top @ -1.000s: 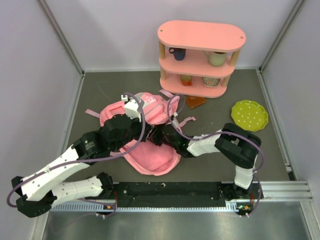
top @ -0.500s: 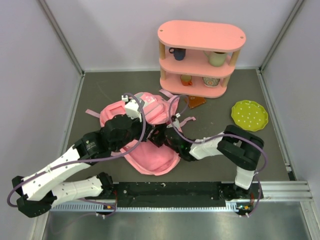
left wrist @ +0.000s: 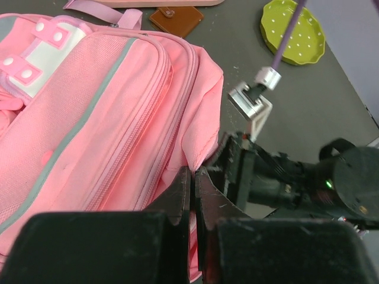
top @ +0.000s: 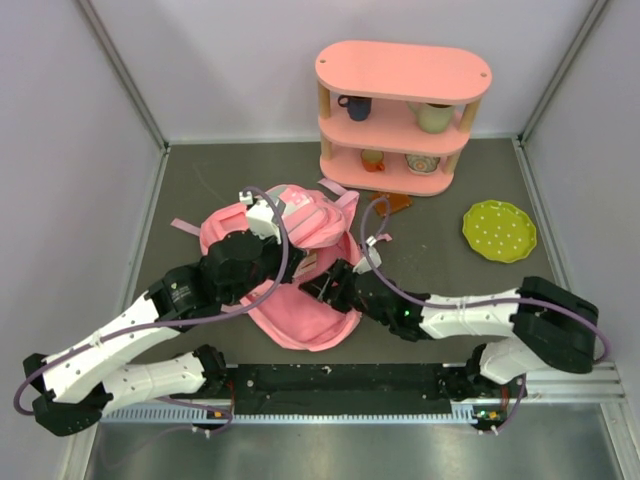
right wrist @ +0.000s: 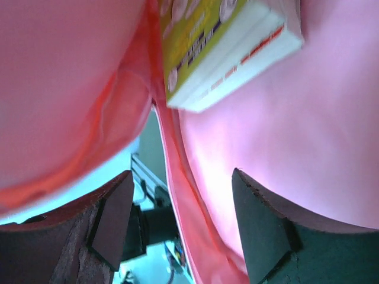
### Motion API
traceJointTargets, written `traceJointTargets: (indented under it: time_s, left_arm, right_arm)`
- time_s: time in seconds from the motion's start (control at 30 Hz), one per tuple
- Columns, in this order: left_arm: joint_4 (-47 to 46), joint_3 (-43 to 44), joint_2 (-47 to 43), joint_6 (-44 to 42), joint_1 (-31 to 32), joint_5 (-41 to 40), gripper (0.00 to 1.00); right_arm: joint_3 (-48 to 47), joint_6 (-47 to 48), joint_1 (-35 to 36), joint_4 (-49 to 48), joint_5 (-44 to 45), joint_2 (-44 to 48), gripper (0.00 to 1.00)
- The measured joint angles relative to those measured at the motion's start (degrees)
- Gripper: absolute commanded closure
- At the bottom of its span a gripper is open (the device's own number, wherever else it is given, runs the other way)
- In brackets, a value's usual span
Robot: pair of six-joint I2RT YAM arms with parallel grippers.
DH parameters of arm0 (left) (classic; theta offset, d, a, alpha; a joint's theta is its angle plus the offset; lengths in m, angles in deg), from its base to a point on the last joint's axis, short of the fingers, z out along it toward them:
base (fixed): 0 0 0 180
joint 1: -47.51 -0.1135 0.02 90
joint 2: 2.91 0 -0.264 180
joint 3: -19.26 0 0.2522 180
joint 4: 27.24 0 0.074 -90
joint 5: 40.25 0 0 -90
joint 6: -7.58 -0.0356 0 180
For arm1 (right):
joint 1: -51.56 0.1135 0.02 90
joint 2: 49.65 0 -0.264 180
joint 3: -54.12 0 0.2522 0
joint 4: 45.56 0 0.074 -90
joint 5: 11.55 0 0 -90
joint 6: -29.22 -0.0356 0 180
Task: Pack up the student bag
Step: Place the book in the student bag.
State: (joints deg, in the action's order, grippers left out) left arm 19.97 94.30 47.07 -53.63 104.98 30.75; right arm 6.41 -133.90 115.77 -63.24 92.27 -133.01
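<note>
The student bag (top: 300, 222) lies on the table, pink with a grey-green patch, its lower flap spread toward the arms. My left gripper (left wrist: 193, 173) is shut on the rim of the bag's (left wrist: 118, 106) opening, with pink fabric pinched between the fingertips; in the top view the left gripper (top: 298, 268) sits at the bag's middle. My right gripper (top: 322, 286) reaches into the opening. In the right wrist view the right gripper (right wrist: 183, 195) stands open among pink fabric, empty. A yellow-covered book (right wrist: 231, 53) with white page edges lies ahead of it, untouched.
A rigid pink three-tier shelf (top: 403, 70) with cups stands at the back. A green dotted plate (top: 498, 230) lies at the right, and a brown square piece (top: 392, 203) rests in front of the shelf. Grey walls close in the table.
My right gripper has opened and let go of the book inside the bag. The right arm has dropped low and stretched out, its elbow swinging right. The left arm has held still.
</note>
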Motion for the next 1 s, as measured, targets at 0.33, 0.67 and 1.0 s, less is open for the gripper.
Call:
traceJointTargets:
  time_s: [0.33,0.67,1.0]
  left_arm:
    - [-0.11,-1.81,-0.98,1.53,0.0,-0.11,1.0]
    - [-0.11,-2.05,-1.62,1.81,0.0,-0.15,1.0]
    - [-0.15,-2.97,-1.84,2.82,0.02,0.33,1.0]
  right_arm:
    - [3.26,3.28,9.16,20.65,12.72,19.02,0.34]
    - [4.07,4.04,9.18,41.38,24.55,28.79,0.34]
    - [-9.35,11.67,9.18,49.68,24.33,15.02,0.34]
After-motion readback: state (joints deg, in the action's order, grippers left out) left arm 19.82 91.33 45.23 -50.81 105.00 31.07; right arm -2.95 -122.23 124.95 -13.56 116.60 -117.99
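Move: The student bag's right rim runs about 12 cm to the right of the open right hand, level with it fore and aft and some 7 cm lower. The book already lies free in the bag, its middle about 10 cm ahead, 4 cm left and 5 cm below that hand. The flap corner in the left fingers is some 5 cm ahead, 2 cm left and 14 cm above. From the left hand, the book is roughly 3 cm ahead, 1 cm left and 18 cm below. The book, already let go, is left behind as the open right hand backs off about 5 cm, then swings some 10 cm rightward across the bag's mouth to its right rim, easing back left a little at the end. On the way its wrist rolls some 35 degrees, left side down, the fingers staying open. The left hand keeps the flap corner pinched, sinking about 1 cm. ##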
